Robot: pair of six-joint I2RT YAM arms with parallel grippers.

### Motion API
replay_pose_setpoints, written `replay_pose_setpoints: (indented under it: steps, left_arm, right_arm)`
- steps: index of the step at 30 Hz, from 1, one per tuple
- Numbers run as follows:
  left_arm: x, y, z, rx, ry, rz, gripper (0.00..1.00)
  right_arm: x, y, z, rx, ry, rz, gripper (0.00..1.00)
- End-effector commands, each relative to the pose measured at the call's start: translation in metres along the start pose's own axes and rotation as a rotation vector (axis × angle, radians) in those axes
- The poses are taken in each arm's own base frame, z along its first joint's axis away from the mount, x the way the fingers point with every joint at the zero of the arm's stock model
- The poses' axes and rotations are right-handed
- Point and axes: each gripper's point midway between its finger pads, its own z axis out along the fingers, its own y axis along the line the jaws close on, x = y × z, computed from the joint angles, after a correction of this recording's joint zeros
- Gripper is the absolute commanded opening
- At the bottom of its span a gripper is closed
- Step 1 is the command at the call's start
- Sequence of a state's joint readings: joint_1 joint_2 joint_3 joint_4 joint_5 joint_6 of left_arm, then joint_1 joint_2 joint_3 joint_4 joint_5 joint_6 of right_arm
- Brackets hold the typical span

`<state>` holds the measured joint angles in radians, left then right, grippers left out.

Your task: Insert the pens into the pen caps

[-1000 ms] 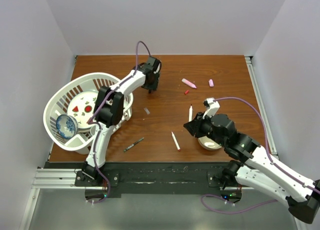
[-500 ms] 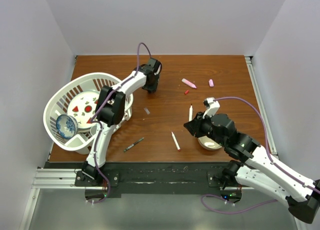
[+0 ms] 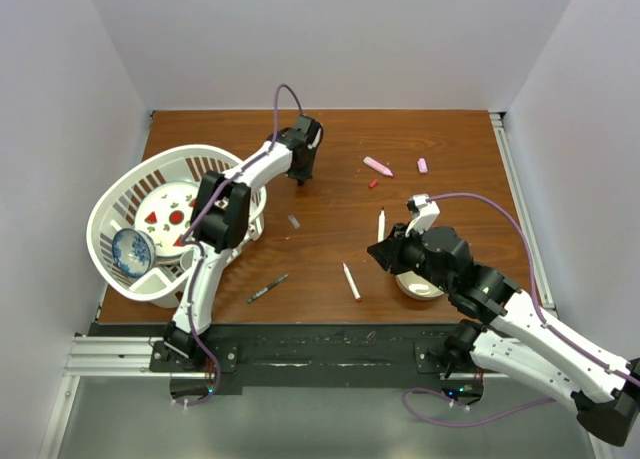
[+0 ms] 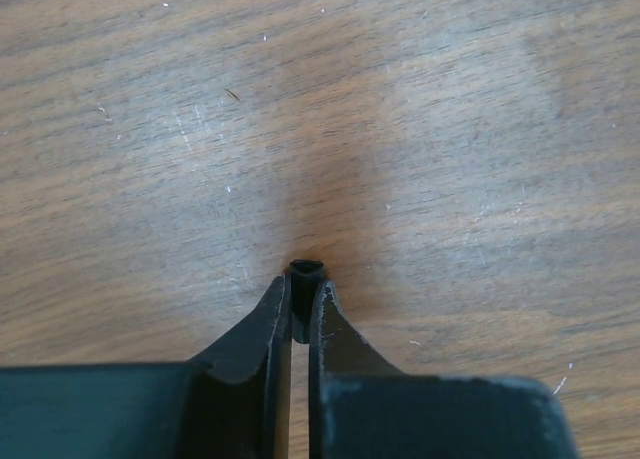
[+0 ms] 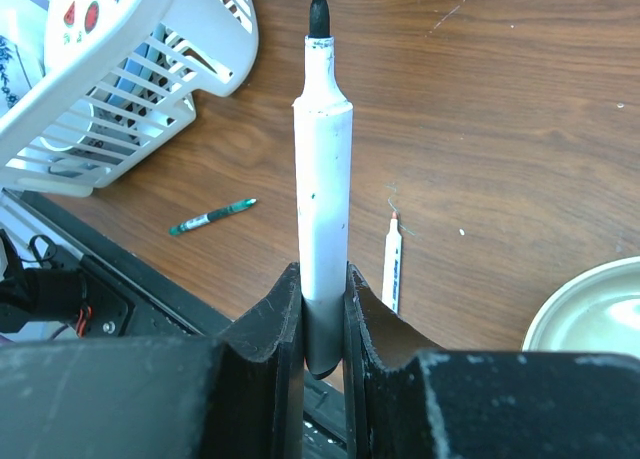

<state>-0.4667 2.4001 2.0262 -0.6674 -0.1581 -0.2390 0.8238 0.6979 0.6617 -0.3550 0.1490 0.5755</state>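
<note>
My left gripper (image 4: 303,285) is shut on a small black pen cap (image 4: 305,270) held just above the wood, its open end poking out past the fingertips. From above, this gripper (image 3: 302,177) hangs over the far middle of the table. My right gripper (image 5: 323,279) is shut on a white pen (image 5: 322,169) with a black tip pointing away; the pen (image 3: 381,224) shows in the top view too. A second white pen (image 3: 351,281), a thin dark pen (image 3: 267,288), a pink pen (image 3: 377,166), a red cap (image 3: 373,183) and a pale pink cap (image 3: 422,165) lie loose.
A white basket (image 3: 112,201) holding dishes stands at the left, beside the left arm. A pale bowl (image 3: 420,289) sits under the right arm near the front. A small grey piece (image 3: 294,221) lies mid-table. White walls close in three sides.
The left gripper's jaws have closed onto the black cap at the far middle of the table. The right arm and its pen have not moved.
</note>
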Motion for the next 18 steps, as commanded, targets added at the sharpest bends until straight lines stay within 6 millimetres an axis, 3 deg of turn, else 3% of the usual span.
replay_pose_setpoints:
  steps: [1,2,3,5,7,8,10,12,15,18]
  left_arm:
    - [0.008,-0.008,-0.005,0.092,0.000,0.044,0.00]
    - [0.018,-0.010,-0.005,0.113,0.013,0.065,0.00]
    - [0.010,-0.016,-0.018,0.156,-0.023,0.112,0.00]
    - [0.014,-0.031,-0.025,0.226,-0.055,0.187,0.00]
    - [0.002,-0.051,-0.050,0.290,-0.154,0.326,0.04]
    - [0.008,-0.054,-0.059,0.298,-0.163,0.374,0.06]
    - [0.019,-0.069,-0.067,0.324,-0.176,0.506,0.24]
    - [0.020,-0.078,-0.079,0.346,-0.208,0.585,0.32]
    - [0.025,-0.092,-0.089,0.423,-0.223,0.638,0.33]
    - [0.021,-0.093,-0.097,0.425,-0.234,0.628,0.42]
  right_arm:
    - [-0.021,0.006,-0.007,-0.008,-0.061,-0.004,0.00]
    - [-0.021,0.006,-0.007,-0.008,-0.063,-0.002,0.00]
    - [-0.021,0.006,-0.007,-0.008,-0.061,-0.002,0.00]
    - [-0.021,0.006,-0.008,-0.010,-0.066,0.000,0.00]
    - [-0.023,0.006,-0.009,-0.006,-0.075,0.003,0.00]
    - [-0.024,0.005,-0.011,-0.004,-0.080,0.007,0.00]
    - [-0.026,0.005,-0.013,-0.003,-0.086,0.004,0.00]
    - [-0.028,0.005,-0.015,-0.002,-0.091,0.004,0.00]
    - [-0.030,0.006,-0.018,-0.003,-0.093,0.004,0.00]
    - [-0.033,0.007,-0.023,-0.007,-0.102,0.007,0.00]
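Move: With the black cap already between its fingertips at the table, the left hand has the right hand's upright white pen about 29 cm back, 17 cm to its right and some 23 cm higher. A grey cap lies about 10 cm back and 2 cm left of the left hand; a red cap lies about level with it, 18 cm right, and the pink marker 20 cm right and 4 cm forward. From the right hand, that pen's middle is about 5 cm up, 2 cm forward and 1 cm left. Sweeping back towards its base and then increasingly to its right, the left hand travels about 12 cm towards the upright pen, low at first, rising some 2 cm near the end. It turns clockwise about 40 degrees, and partway its fingers open, ending the pinch on the black cap. The right hand keeps its grip on the white pen and rises about 1 cm. ##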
